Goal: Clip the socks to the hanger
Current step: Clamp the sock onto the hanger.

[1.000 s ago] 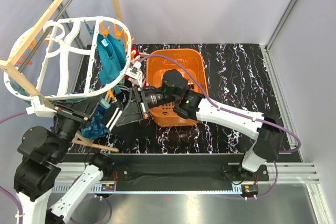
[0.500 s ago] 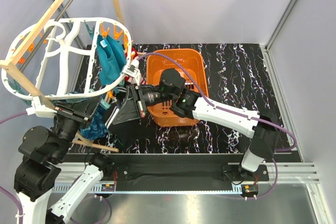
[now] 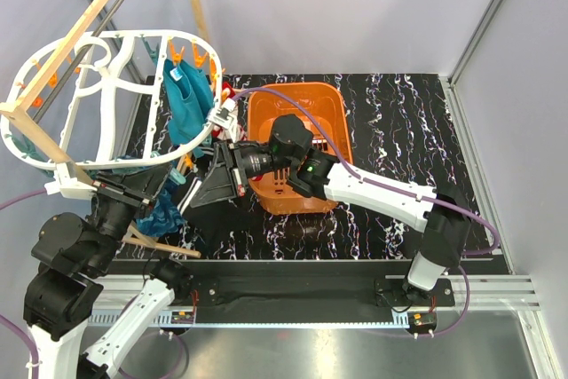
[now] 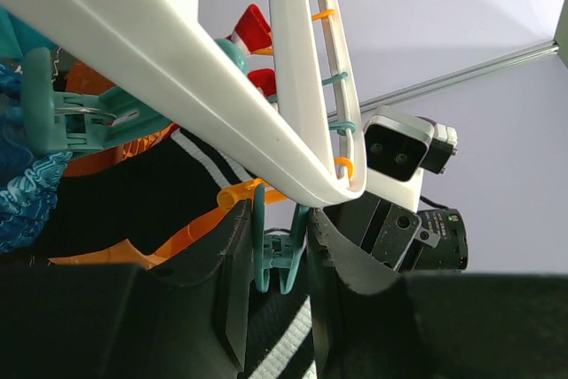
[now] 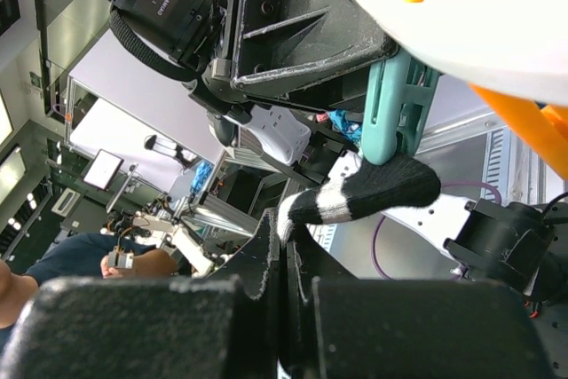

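In the top view the white oval hanger (image 3: 99,104) tilts over the table's left side. My left gripper (image 4: 279,228) is shut on the handles of a teal peg (image 4: 275,259) under the hanger's rim (image 4: 222,104). The right gripper (image 5: 286,228) is shut on a black sock with white stripes (image 5: 373,191). The sock's toe sits just below the mouth of a teal peg (image 5: 397,113). A red-and-white sock end (image 4: 251,28) shows behind the rim in the left wrist view.
An orange basket (image 3: 328,108) stands mid-table under the right arm. Teal-blue cloths (image 3: 191,99) hang from orange pegs (image 3: 182,52) at the hanger's right end. A wooden pole frame (image 3: 80,28) crosses above the hanger. Grey walls close in the table.
The right gripper has kept the sock in about the same place. The hanger has swung slightly to the left. The left gripper holds its place.
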`<control>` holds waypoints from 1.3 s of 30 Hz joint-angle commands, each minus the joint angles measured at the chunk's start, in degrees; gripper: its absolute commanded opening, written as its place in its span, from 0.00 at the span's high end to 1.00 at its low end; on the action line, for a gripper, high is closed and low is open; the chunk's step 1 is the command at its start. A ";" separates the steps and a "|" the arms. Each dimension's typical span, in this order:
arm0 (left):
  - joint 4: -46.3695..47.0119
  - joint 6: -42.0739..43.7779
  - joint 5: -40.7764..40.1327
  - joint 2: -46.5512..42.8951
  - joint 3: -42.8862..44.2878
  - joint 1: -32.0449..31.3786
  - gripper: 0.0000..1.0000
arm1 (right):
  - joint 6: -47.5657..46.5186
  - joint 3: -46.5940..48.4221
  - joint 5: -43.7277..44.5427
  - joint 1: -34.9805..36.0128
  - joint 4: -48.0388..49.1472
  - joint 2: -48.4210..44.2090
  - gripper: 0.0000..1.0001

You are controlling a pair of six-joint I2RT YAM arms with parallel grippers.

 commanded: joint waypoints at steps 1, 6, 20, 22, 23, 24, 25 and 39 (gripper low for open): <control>1.00 -1.61 4.02 -0.67 1.00 -0.23 1.00 | 1.06 0.40 -0.89 -0.63 2.03 1.21 1.00; 1.52 -2.14 4.73 -0.84 0.39 -0.23 1.00 | 1.06 1.10 -1.50 -0.54 3.44 2.52 1.00; 1.00 -2.93 4.56 -1.02 0.74 -0.23 1.00 | 1.50 3.21 -3.00 -0.54 5.90 5.96 1.00; 1.00 -3.28 3.94 -1.98 -0.05 -0.23 0.98 | 1.41 3.21 -3.09 -0.63 6.08 5.96 1.00; 1.08 -3.81 3.15 -2.51 -0.31 -0.14 0.83 | 1.41 3.21 -3.09 -0.63 6.17 6.04 1.00; 1.43 -3.99 2.88 -2.95 -0.75 -0.23 0.77 | 1.50 3.30 -3.09 -0.63 6.17 6.04 1.00; 1.70 -4.16 2.62 -3.82 -1.10 -0.23 0.71 | 1.50 3.39 -3.17 -0.63 6.08 6.13 1.00; 0.47 -0.57 1.56 -6.90 -0.93 -0.14 0.12 | -1.29 4.36 -2.30 -0.81 1.17 7.54 0.71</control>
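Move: The teal clip stands about 4 cm ahead and 4 cm to the left of the right hand, at roughly its height; that hand pinches the black striped sock, whose edge already reaches to the clip. From the left hand, already squeezing this clip, its middle is about 2 cm ahead, not off to either side and 1 cm lower. Also from the left hand, the near hanger rim is about 2 cm ahead and 3 cm above, straight over the clip, and an orange clip some 4 cm ahead and 3 cm right. With the sock still pinched, the right hand eases a little over 1 cm to the left and slightly forward towards the teal clip under the hanger rim, while the left hand holds the clip squeezed almost without moving. The left fingers then spread wide and let go of the clip as that hand draws back about 2 cm, and the right hand sinks some 3 cm while going on left and a little forward, its fingers just starting to part around the sock. ##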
